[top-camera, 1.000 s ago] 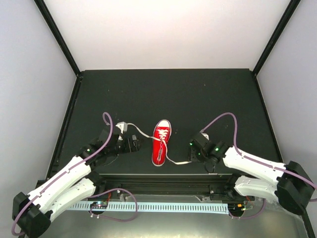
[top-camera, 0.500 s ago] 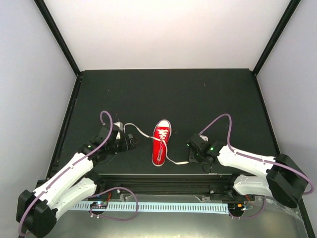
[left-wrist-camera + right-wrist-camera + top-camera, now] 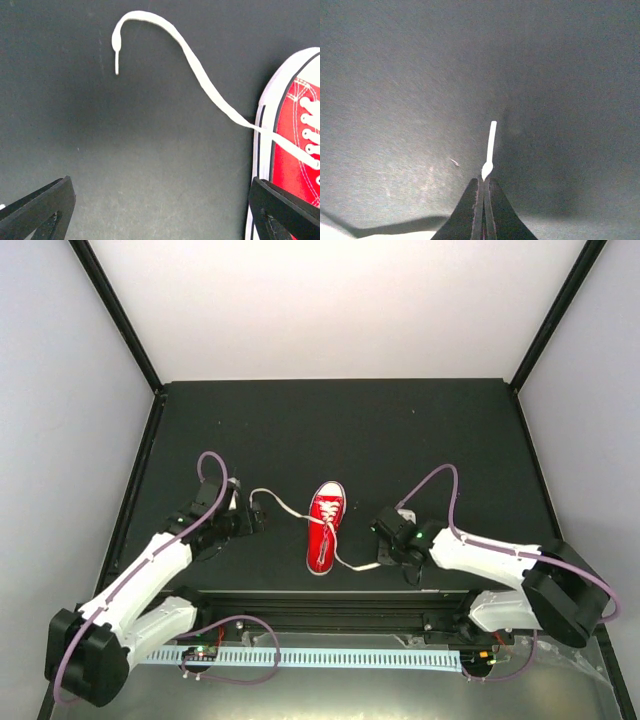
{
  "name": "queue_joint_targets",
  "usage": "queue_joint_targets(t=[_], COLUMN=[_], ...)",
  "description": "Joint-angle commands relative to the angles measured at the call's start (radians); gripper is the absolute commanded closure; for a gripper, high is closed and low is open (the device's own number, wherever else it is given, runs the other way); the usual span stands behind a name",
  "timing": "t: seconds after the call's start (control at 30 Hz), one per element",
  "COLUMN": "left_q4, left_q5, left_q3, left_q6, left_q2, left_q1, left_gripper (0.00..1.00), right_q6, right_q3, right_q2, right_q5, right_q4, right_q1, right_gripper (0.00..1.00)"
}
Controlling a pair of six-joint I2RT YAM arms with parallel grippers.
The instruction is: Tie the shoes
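Observation:
The red shoe (image 3: 325, 525) lies mid-table with its white toe cap pointing away from the arms; the left wrist view shows its side (image 3: 295, 150). Its left lace (image 3: 275, 502) trails leftward in a curve (image 3: 200, 75) to a free tip. My left gripper (image 3: 258, 518) hovers just left of the shoe, open wide (image 3: 161, 182), with nothing between its fingers (image 3: 42, 210). The right lace (image 3: 355, 565) runs from the shoe's heel side to my right gripper (image 3: 382, 552), which is shut (image 3: 483, 182) on the lace near its end, and the aglet (image 3: 491, 137) sticks out past the fingertips.
The black mat (image 3: 400, 440) ends at a metal rail (image 3: 330, 595) close behind the shoe's heel. Black frame posts (image 3: 125, 325) and white walls enclose the table at the back and sides.
My right gripper has closed on the right lace's end and edged left. My left gripper has drawn slightly back and left from the shoe, still open.

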Motion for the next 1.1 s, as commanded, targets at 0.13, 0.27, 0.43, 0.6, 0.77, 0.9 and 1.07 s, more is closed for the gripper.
queue_joint_targets(t=[0.13,0.27,0.43,0.6,0.77,0.9,1.07], left_q4=[-0.020,-0.044,-0.041,-0.033,-0.032,-0.024,-0.027], left_q5=[-0.065,-0.071,-0.072,-0.065,-0.060,-0.052,-0.074], left_q3=[0.166,0.271,0.359,0.407,0.432,0.446,0.459], left_q6=[0.126,0.173,0.197,0.207,0.215,0.216,0.214], left_q2=[0.200,0.353,0.507,0.627,0.702,0.739,0.783], left_q1=[0.038,0.055,0.073,0.096,0.106,0.106,0.106], left_gripper=[0.20,0.28,0.33,0.33,0.35,0.38,0.40], right_q6=[-0.199,-0.295,-0.345,-0.354,-0.341,-0.344,-0.350], right_q3=[0.281,0.361,0.343,0.281,0.197,0.165,0.131], right_q2=[-0.080,-0.099,-0.107,-0.050,-0.017,0.007,0.018], right_q5=[0.179,0.153,-0.018,-0.105,-0.123,-0.129,-0.136], right_q4=[-0.128,-0.108,-0.019,0.055,0.125,0.145,0.165], right_q1=[-0.100,-0.217,-0.411,-0.437,-0.437,-0.437,-0.437], right_gripper=[0.98,0.98,0.98,0.98,0.98,0.98,0.98])
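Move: The free tip of the left lace lies about 9 cm ahead of my left hand, 2 cm to its left and 9 cm below; the shoe's middle is some 4 cm ahead and 15 cm to the right. My right hand already pinches the other lace's end close to the table, with the shoe about 8 cm ahead and 12 cm to its left, and the left lace's tip roughly 13 cm ahead and 29 cm to the left. I keep the lace end pinched in my right hand and swing it up some 15 cm and about as far forward, veering right, then sink about 10 cm and ease back slightly, stopping beside the shoe. Meanwhile I carry my open left hand about 9 cm forward, then down over the left lace's tip, tipping the fingers steeper and narrowing them partway. ##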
